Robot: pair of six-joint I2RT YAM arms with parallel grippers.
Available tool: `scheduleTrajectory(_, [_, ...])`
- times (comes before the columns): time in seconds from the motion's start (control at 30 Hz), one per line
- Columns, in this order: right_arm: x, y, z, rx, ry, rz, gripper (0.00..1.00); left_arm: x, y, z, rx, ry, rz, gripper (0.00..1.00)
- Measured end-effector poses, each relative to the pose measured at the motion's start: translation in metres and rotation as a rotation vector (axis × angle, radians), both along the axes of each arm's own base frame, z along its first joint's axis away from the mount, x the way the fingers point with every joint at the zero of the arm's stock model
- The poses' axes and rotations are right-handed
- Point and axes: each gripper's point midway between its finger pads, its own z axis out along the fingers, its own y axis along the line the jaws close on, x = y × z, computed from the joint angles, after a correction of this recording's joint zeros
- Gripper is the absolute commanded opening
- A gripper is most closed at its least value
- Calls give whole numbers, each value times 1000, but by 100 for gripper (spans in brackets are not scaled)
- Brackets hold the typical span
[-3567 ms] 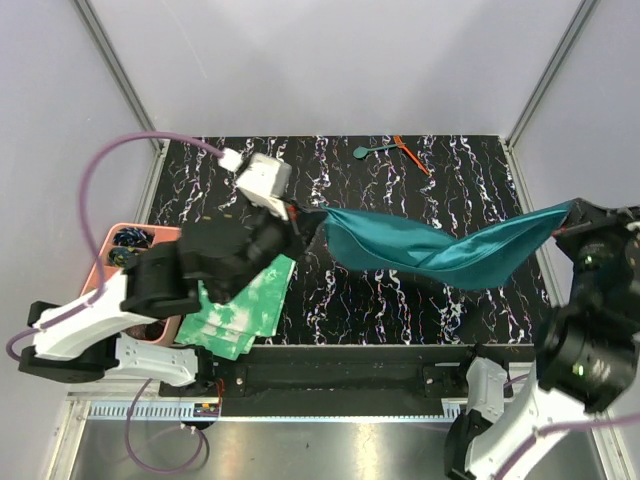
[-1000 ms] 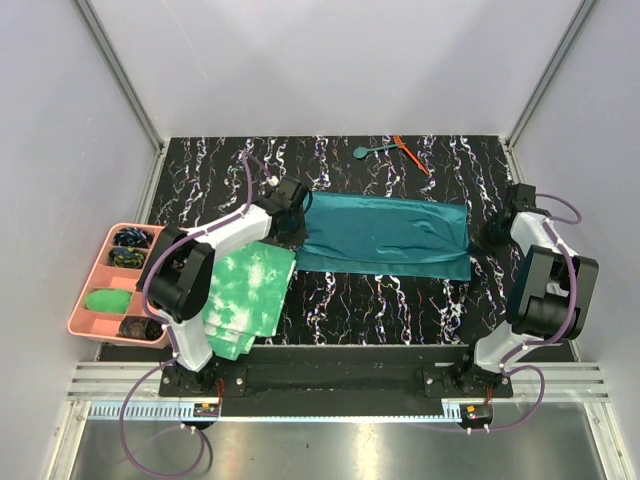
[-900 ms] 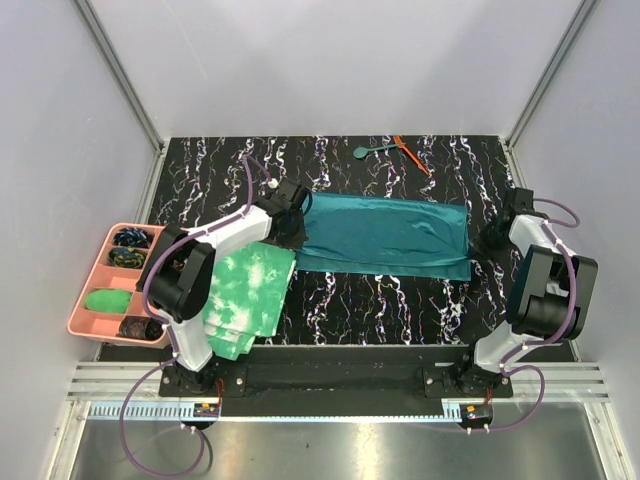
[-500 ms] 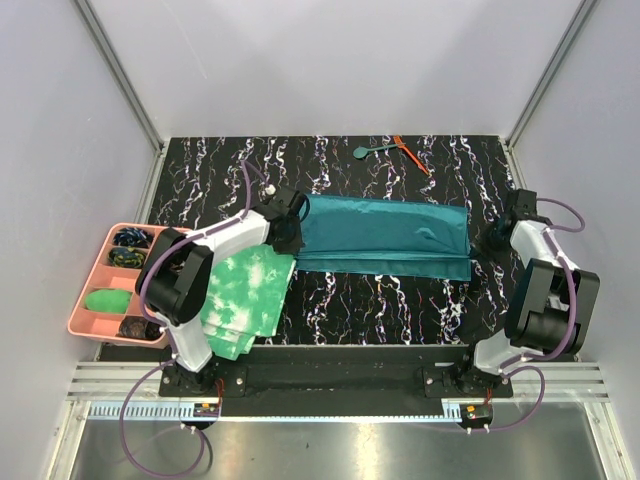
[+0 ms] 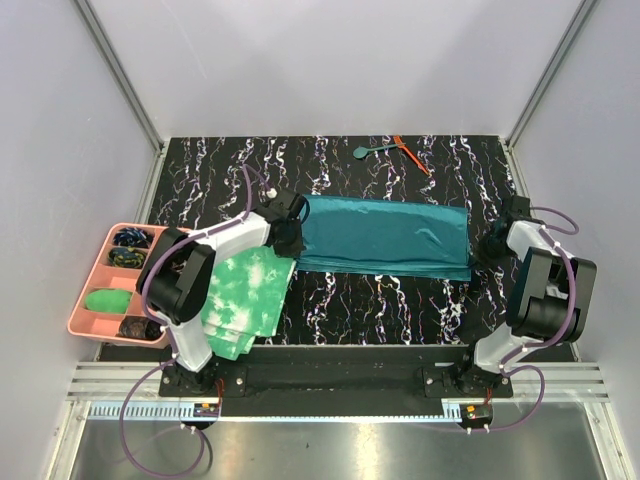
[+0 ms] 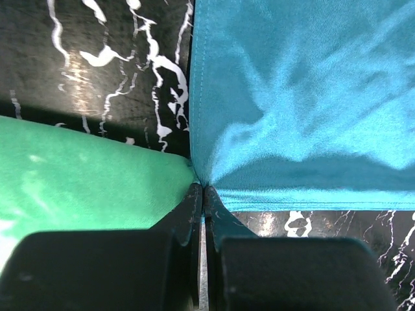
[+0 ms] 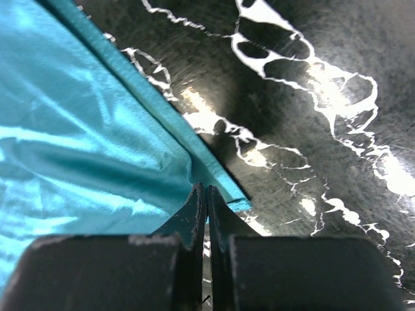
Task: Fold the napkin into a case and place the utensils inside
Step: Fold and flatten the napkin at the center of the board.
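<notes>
The dark teal napkin [image 5: 385, 236] lies flat on the black marbled table as a wide rectangle. My left gripper [image 5: 292, 250] sits low at its near left corner, jaws shut on the puckered cloth [image 6: 292, 97] in the left wrist view. At the right end, my right gripper [image 5: 479, 255] is shut on the napkin [image 7: 84, 129] just inside its corner. The utensils rest at the far edge: a teal spoon [image 5: 366, 151] and a thin orange-red stick [image 5: 410, 154]. No case is in view.
Green-and-white tie-dye cloths [image 5: 245, 300] lie stacked beside the napkin's left end, touching my left fingers [image 6: 188, 207]. A pink compartment tray [image 5: 75, 318] with small items stands at the left edge. Grey walls enclose the table.
The napkin, earlier hanging in the air between raised arms, now lies spread on the table. Over the last second both grippers shifted slightly and the cloth drew a little tauter.
</notes>
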Motion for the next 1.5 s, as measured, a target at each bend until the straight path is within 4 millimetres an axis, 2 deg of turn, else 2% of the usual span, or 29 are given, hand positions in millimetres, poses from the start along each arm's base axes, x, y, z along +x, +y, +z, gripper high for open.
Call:
scheduleTrajectory(0.23, [-3,-3,-8,-14,22,-8,0,-4,-5,-5,-17,24,-18,0])
scheduleTrajectory(0.77, [-3,-7,-11,-32,25,-22,4,-11,-9,-10,-40,41,-44,0])
scheduleTrajectory(1.17, [-5,-6,-12,-30,29,-21,16,-15,-7,-14,-25,47,-45,9])
scheduleTrajectory(1.3, [-7,-5,-13,-28,34,-23,32,-15,-6,-14,-19,44,-43,25])
scheduleTrajectory(1.33, [-8,-5,-13,-26,35,-22,37,-14,-6,-14,-19,44,-42,33])
scheduleTrajectory(1.37, [-8,-4,-13,-23,35,-21,48,-14,-6,-14,-20,43,-43,36])
scheduleTrajectory(1.43, [-10,-3,-11,-22,35,-15,57,-14,-6,-12,-19,38,-46,42])
scheduleTrajectory(1.47, [-10,-3,-8,-26,30,-10,66,-14,-6,-10,-20,33,-47,48])
scheduleTrajectory(1.5, [-11,-3,-3,-31,21,-3,71,-13,-6,-6,-23,25,-46,51])
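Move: Pinched in the left fingers is the near left corner of the napkin's top layer. The bottom layer's matching corner lies about 2 cm back and 2 cm below; the green cloth's middle is some 16 cm to the left and 10 cm back, the napkin's middle about 25 cm right and 8 cm ahead. From the right hand, the bottom layer's near right corner is about 2 cm back, 1 cm right and 2 cm below, the napkin's middle about 25 cm left and 10 cm ahead. Laying the held edge down onto the bottom layer, both hands sink a little over 1 cm; the left also eases about 1.5 cm back and 1 cm right, the right hand slightly right, then about 1 cm back. Low over the corners, they open their fingers to about half, letting go of the cloth, the right starting first, and finally begin to rise, by roughly 1 cm. ##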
